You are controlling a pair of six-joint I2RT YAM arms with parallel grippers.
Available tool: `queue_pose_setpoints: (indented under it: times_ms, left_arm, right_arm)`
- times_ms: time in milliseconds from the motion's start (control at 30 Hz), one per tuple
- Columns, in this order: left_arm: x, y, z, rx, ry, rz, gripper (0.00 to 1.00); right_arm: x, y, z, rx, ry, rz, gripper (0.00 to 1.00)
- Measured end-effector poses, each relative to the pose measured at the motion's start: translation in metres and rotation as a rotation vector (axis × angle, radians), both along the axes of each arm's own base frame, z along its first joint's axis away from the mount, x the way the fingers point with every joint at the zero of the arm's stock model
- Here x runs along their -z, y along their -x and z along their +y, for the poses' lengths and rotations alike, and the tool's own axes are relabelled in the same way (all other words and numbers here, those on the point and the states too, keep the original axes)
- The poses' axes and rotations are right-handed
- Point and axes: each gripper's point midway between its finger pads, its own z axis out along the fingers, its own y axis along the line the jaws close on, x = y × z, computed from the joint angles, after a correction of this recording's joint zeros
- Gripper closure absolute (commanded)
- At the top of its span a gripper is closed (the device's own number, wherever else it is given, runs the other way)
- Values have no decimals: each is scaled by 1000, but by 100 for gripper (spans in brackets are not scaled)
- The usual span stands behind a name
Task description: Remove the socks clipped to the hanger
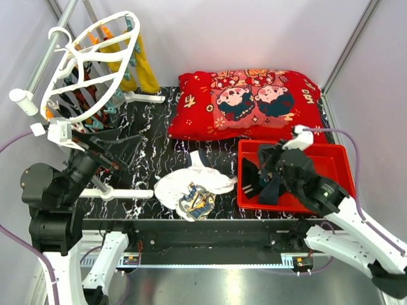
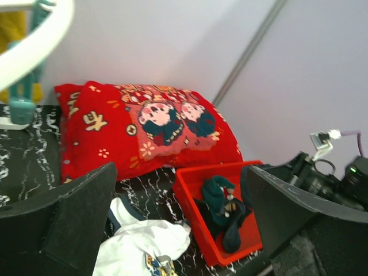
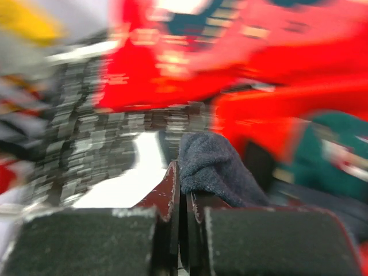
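The white oval hanger (image 1: 82,63) hangs at the far left, with mustard-yellow socks (image 1: 143,67) and brown-striped socks (image 1: 86,101) clipped to it. Its rim (image 2: 34,40) and a teal clip (image 2: 23,98) show at the top left of the left wrist view. My left gripper (image 1: 121,149) is wide open and empty below the hanger, and it is also open in its own view (image 2: 184,230). My right gripper (image 1: 262,173) is over the red tray (image 1: 331,159), shut (image 3: 181,172) on a dark blue-grey sock (image 3: 215,167). Dark teal and other dark socks (image 2: 221,201) lie in the tray.
A red cartoon-print pillow (image 1: 248,101) lies at the back of the black marbled table. A white printed garment (image 1: 191,184) lies near the front edge, left of the tray. The grey metal rail (image 1: 54,44) carries the hanger. White frame bars (image 1: 124,192) lie on the table.
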Motion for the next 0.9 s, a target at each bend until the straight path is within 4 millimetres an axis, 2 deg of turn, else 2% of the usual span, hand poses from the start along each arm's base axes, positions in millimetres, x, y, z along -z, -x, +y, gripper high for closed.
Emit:
queue_pose_setpoints:
  times_ms: [100,133,167,200,267,300,367,400,467,500,633,900]
  left_arm:
    - [12,4,-8,54,-12,7,1]
    - [18,4,-10,67,-14,17,1]
    - [22,4,-11,75,-16,25,1]
    - [27,4,-12,81,-19,33,1]
    - [32,4,-13,92,-28,38,1]
    - [35,5,-13,97,-31,40,1]
    - [37,6,-14,104,-37,39,1]
    - [37,6,-15,107,-41,36,1]
    - [37,8,-16,115,-48,30,1]
    - [38,8,-16,118,-51,29,1]
    - [40,10,-16,123,-65,25,1]
    - [46,16,-17,133,-74,20,1]
  right_arm:
    - [27,4,-40,129,61,67,100]
    - [35,6,-52,172,75,82,97]
    - [43,7,-62,209,94,99,89]
    - [51,9,-70,244,108,114,70]
    - [64,10,-84,309,131,142,62]
    - [71,11,-90,339,145,156,51]
    - [82,12,-100,388,164,181,35]
    - [84,12,-103,404,169,188,26]
    - [88,10,-109,432,197,201,15]
    - [87,9,-109,437,200,203,3]
    - [79,4,-105,416,242,209,0]
    - [23,-10,-74,253,245,173,0]
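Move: The dark grey sock hangs from the right hand's shut fingers. The pile of socks in the red box lies roughly 7 cm to this hand's right, about level fore and aft, some 25 cm below. The white shirt is some 21 cm left and 7 cm back, and the red pillow's middle about 22 cm ahead and 4 cm left. From the left hand the pile is roughly 40 cm right, 5 cm ahead and 44 cm lower. Rightward and down, the right hand carries the dark grey sock about 11 cm across and 9 cm lower over the red box, turning some 25 degrees clockwise and tipping down. Its fingers spread wide and let go above the pile; then it rises about 6 cm, easing back left. The open, empty left hand sinks nearly 5 cm, drawing slightly back and right. ##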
